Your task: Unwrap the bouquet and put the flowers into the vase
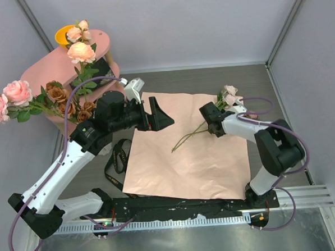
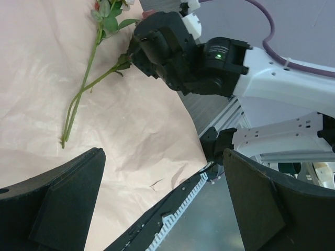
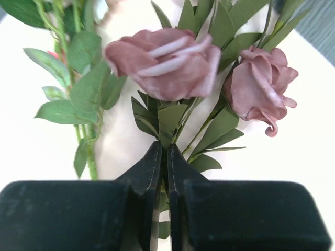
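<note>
The bouquet is undone, and its salmon-pink paper sheet (image 1: pixel 197 157) lies flat on the table. Two thin-stemmed flowers (image 1: pixel 193 134), one with dusky pink blooms (image 3: pixel 167 63) and one with pale blooms, lie across its upper right part. My right gripper (image 1: pixel 208 123) is shut on a leafy stem (image 3: pixel 175 123) just below the blooms. My left gripper (image 1: pixel 159 119) hovers open over the sheet's upper left edge, nothing between its fingers (image 2: pixel 57 204). More flowers (image 1: pixel 80 51) stand in the vase in front of the pink stand at the back left. The vase is mostly hidden behind my left arm.
A pink two-tier stand (image 1: pixel 52 69) at the back left carries an orange bowl (image 1: pixel 63 35), and pink and brown roses (image 1: pixel 17 91) stand in front of it. A black ribbon (image 1: pixel 116 162) lies left of the sheet. The arms' base rail (image 1: pixel 177 206) runs along the near edge.
</note>
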Motion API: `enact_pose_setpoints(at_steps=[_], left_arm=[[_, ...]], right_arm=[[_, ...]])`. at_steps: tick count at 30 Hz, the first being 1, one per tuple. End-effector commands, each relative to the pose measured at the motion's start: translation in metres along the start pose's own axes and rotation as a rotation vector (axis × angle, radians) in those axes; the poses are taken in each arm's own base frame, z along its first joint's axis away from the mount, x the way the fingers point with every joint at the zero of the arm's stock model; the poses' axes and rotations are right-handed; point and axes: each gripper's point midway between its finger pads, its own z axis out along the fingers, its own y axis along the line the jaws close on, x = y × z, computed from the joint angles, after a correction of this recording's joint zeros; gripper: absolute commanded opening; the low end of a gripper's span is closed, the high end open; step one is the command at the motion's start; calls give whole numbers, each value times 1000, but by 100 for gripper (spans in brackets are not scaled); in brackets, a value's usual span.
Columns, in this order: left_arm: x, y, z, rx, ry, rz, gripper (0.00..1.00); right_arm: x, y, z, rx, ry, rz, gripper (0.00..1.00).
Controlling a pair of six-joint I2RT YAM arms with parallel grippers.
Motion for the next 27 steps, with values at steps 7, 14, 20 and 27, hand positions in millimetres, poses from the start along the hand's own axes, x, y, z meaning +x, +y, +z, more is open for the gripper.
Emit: enact_pose_setpoints(at_steps=[7, 14, 20, 27], left_arm=[[-11, -17, 14, 77, 1, -24, 100], [-2, -26, 46, 188, 58, -108, 100], [21, -22, 77, 247, 149, -176, 84], [55, -14, 101, 238, 262, -173, 63]], right_arm=[[-99, 33, -100, -621, -254, 128, 1], [-85, 66, -227, -1424, -268, 6, 1], [-68, 69, -285, -1737, -197, -34, 1], [-59, 68, -308, -1845, -172, -76, 1]])
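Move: From my right hand, already shut on the mauve rose stem, my open left gripper waits about 24 cm left, 13 cm back and 30 cm up. The mauve blooms sit roughly 4 cm ahead and 7 cm right of my right hand, and the white roses some 11 cm straight ahead at table height. From my left hand the pinched mauve stem lies about 13 cm ahead, 24 cm right and 30 cm below. I keep the mauve rose stem pinched in my right hand and lift first, then swing it left and draw it back towards my left gripper, about 23 cm up in all, tipping the fingers up and turning them counter-clockwise well over 60 degrees. My left hand reaches right and then down, roughly 8 cm each, to meet the stem, tilting a little and starting to close, not yet gripping. ##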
